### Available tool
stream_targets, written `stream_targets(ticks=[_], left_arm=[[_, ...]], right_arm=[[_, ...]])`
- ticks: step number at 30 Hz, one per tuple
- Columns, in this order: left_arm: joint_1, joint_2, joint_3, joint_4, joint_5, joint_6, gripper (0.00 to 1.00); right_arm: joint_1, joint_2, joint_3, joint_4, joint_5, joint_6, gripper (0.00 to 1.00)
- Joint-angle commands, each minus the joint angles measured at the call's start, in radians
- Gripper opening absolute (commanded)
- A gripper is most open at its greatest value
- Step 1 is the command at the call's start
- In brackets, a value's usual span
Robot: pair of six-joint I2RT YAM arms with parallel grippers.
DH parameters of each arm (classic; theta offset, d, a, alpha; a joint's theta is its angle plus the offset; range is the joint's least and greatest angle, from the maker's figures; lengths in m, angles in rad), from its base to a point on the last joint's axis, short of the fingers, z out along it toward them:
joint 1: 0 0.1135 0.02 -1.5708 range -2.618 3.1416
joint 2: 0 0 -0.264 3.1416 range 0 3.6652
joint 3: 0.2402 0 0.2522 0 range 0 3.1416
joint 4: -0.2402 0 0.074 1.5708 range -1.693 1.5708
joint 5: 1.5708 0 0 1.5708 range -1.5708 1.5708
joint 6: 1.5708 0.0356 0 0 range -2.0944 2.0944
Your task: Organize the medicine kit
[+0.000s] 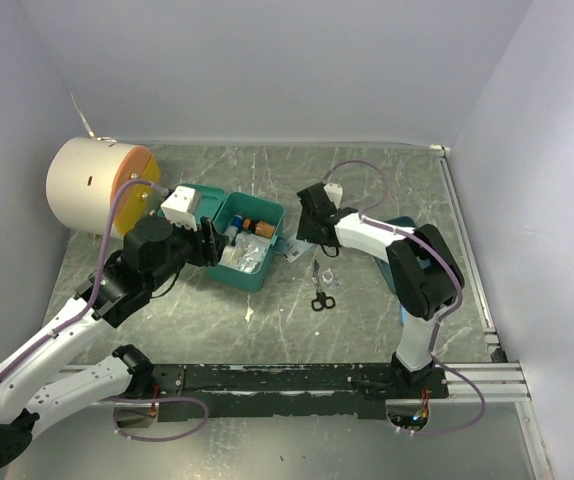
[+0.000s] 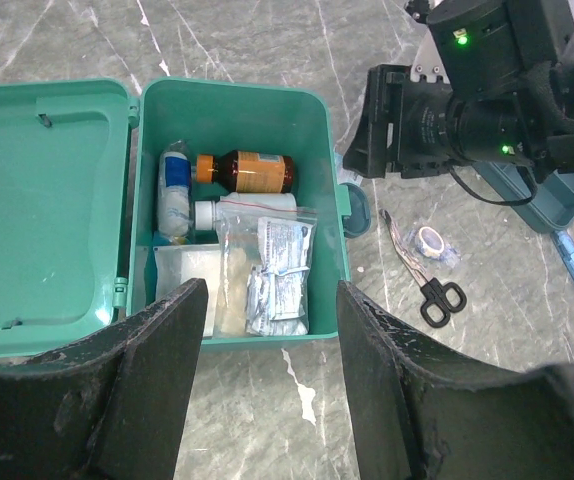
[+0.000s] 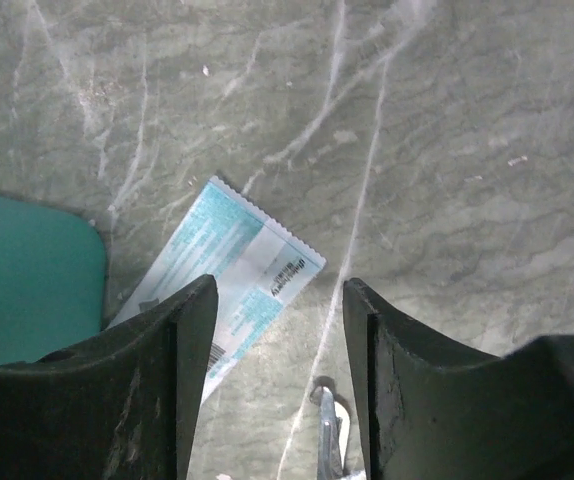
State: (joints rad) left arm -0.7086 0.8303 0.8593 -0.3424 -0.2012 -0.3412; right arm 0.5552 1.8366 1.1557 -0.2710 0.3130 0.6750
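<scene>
The medicine kit (image 1: 255, 243) is a teal box lying open, with its lid (image 2: 42, 200) folded out to the left. Inside it (image 2: 235, 95) are a brown bottle (image 2: 247, 172), a white and blue bottle (image 2: 174, 190) and a clear bag of packets (image 2: 272, 265). My left gripper (image 1: 210, 243) is open and empty, hovering over the kit's near edge (image 2: 267, 295). My right gripper (image 1: 305, 238) is open and empty just above the table. A white and blue packet (image 3: 232, 275) lies flat under it beside the kit's corner (image 3: 27, 270), partly behind the left finger (image 3: 157, 380).
Black-handled scissors (image 1: 322, 290) and a small tape roll (image 1: 329, 272) lie right of the kit; the scissors' tip shows in the right wrist view (image 3: 329, 430). A darker teal tray (image 2: 567, 195) sits behind the right arm. A cream cylinder (image 1: 92, 185) stands at the back left.
</scene>
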Motion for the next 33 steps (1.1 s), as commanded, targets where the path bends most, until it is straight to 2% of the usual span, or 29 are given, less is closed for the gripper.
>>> stream_targets(ticks=[1,8,12,21,33], left_arm=[[0.003,-0.007,0.016,0.022,0.008,-0.004,0.65],[0.003,-0.006,0.016,0.020,0.011,-0.005,0.65],[0.004,-0.011,0.015,0.018,0.010,-0.005,0.65],[0.003,-0.005,0.015,0.018,0.017,-0.007,0.65],[0.003,-0.002,0.015,0.018,0.023,-0.009,0.65]], right_arm=[[-0.005,0.054,0.066,-0.026,0.006,-0.016,0.54],[-0.005,0.143,0.125,-0.075,0.024,-0.032,0.54],[-0.004,0.174,0.131,-0.098,0.024,-0.032,0.47],[-0.018,0.122,0.074,-0.040,-0.001,-0.027,0.00],[-0.028,-0.022,0.021,-0.007,-0.015,-0.068,0.00]])
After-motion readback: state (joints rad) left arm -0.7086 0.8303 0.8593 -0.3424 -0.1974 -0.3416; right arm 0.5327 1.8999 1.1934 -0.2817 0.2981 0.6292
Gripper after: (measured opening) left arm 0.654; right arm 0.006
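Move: The flat blue-and-white packet lies on the table under my right hand, its middle about 4 cm to the left, 2 cm back and 3 cm below; its near corner is just ahead of my fingertips. The open medicine box stands some 14 cm to the left, level with me; the scissors lie about 11 cm back and 1 cm right, the tape roll 9 cm back and 3 cm right. From my left hand the packet is roughly 12 cm ahead, 14 cm right and 25 cm down. With my right fingers already half open, I dip about 2.5 cm down and 1.5 cm forward onto the packet's right-hand end, then close them fully to pinch its corner against the tabletop. Once shut, I ease back and up, about 1 cm each, drifting slightly right and drawing the corner along. ##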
